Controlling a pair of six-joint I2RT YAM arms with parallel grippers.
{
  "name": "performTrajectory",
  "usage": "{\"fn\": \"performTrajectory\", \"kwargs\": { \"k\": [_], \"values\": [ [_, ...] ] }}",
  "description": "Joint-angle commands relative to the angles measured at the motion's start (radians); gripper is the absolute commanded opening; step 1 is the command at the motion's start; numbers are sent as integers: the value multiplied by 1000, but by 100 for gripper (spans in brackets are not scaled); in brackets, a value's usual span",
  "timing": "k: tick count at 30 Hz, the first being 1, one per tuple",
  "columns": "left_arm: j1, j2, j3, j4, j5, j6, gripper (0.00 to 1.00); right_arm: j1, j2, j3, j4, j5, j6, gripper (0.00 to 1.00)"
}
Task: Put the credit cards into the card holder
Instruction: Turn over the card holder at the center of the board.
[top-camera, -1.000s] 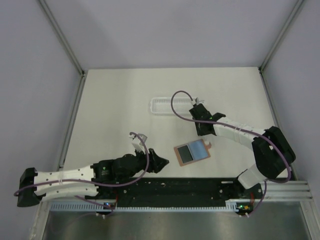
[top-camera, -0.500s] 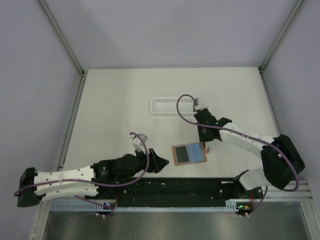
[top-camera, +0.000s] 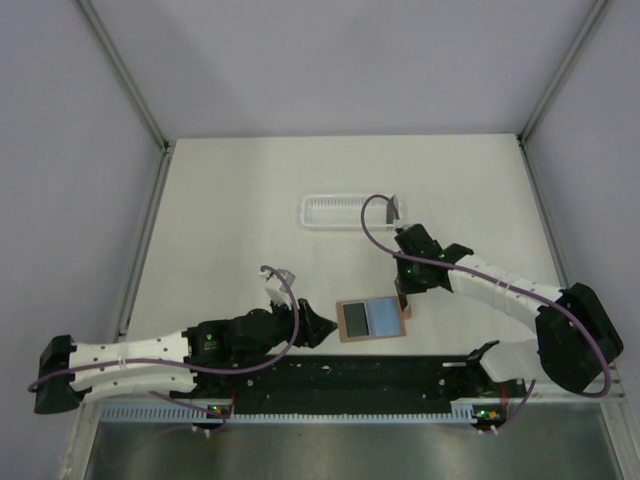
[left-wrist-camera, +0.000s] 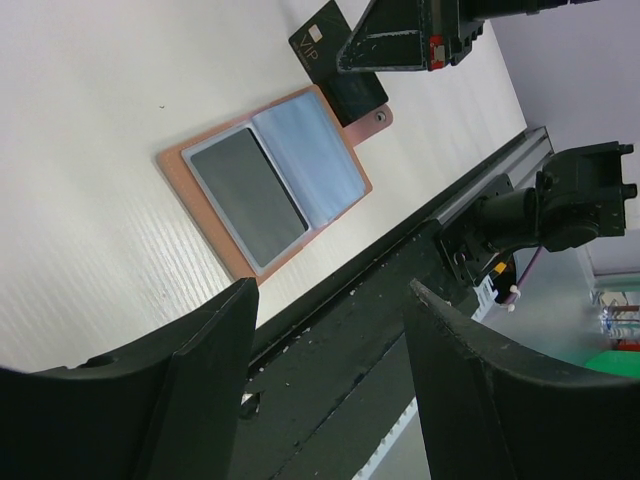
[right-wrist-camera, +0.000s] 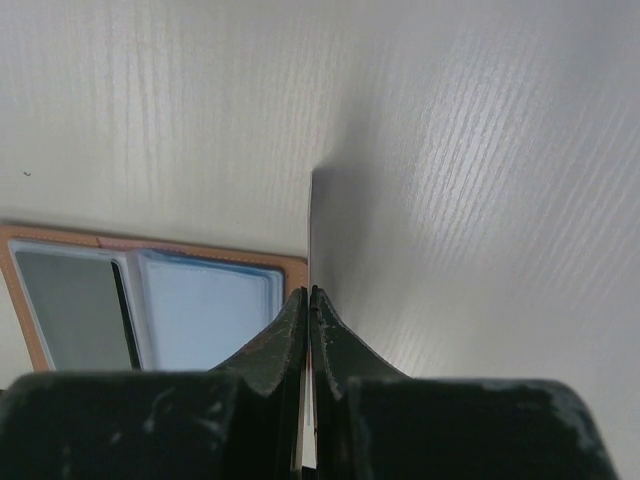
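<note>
The card holder (top-camera: 370, 318) lies open and flat near the table's front edge, reddish-brown with a dark panel and a pale blue panel; it also shows in the left wrist view (left-wrist-camera: 265, 190) and the right wrist view (right-wrist-camera: 150, 300). My right gripper (top-camera: 402, 298) is shut on a black credit card (left-wrist-camera: 318, 38) with white marks, held on edge at the holder's right side. In the right wrist view the card (right-wrist-camera: 310, 230) is a thin vertical line above the right gripper (right-wrist-camera: 310, 292). My left gripper (top-camera: 325, 323) is open and empty just left of the holder. I cannot tell whether the dark panel is the second card.
A white slatted tray (top-camera: 335, 211) stands at the back middle of the table. A black rail (top-camera: 380, 372) runs along the front edge, close under the holder and my left gripper (left-wrist-camera: 330, 290).
The right gripper has come towards the front with the card. The card holder has slid left and nearer the front edge and now lies squarer. The left arm has barely moved.
</note>
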Motion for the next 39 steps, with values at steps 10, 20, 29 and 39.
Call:
{"fn": "performTrajectory", "kwargs": {
  "k": [10,20,29,39],
  "values": [
    [25,156,74,102,-11,82,65,13,-346,-58,-17,85,121,0],
    [71,452,240,222,90,179,16,16,-385,-130,-66,-93,189,0],
    [75,647,331,269,122,228,0,20,-386,-173,-63,-93,178,0],
    [75,818,349,381,196,232,0,25,-362,-214,-17,-131,161,0]
  ]
}}
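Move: The open card holder's middle lies about 12 cm right of the left hand, 3 cm ahead and some 10 cm below. From the right hand, which still holds the black card, it is about 10 cm left, 6 cm back and 4 cm below. The holder's strap tab lies about 2 cm right of the right hand and 3 cm back, on the table. Closing left hand sweeps 10 cm right, then down towards the holder; right hops its card 6 cm back. ##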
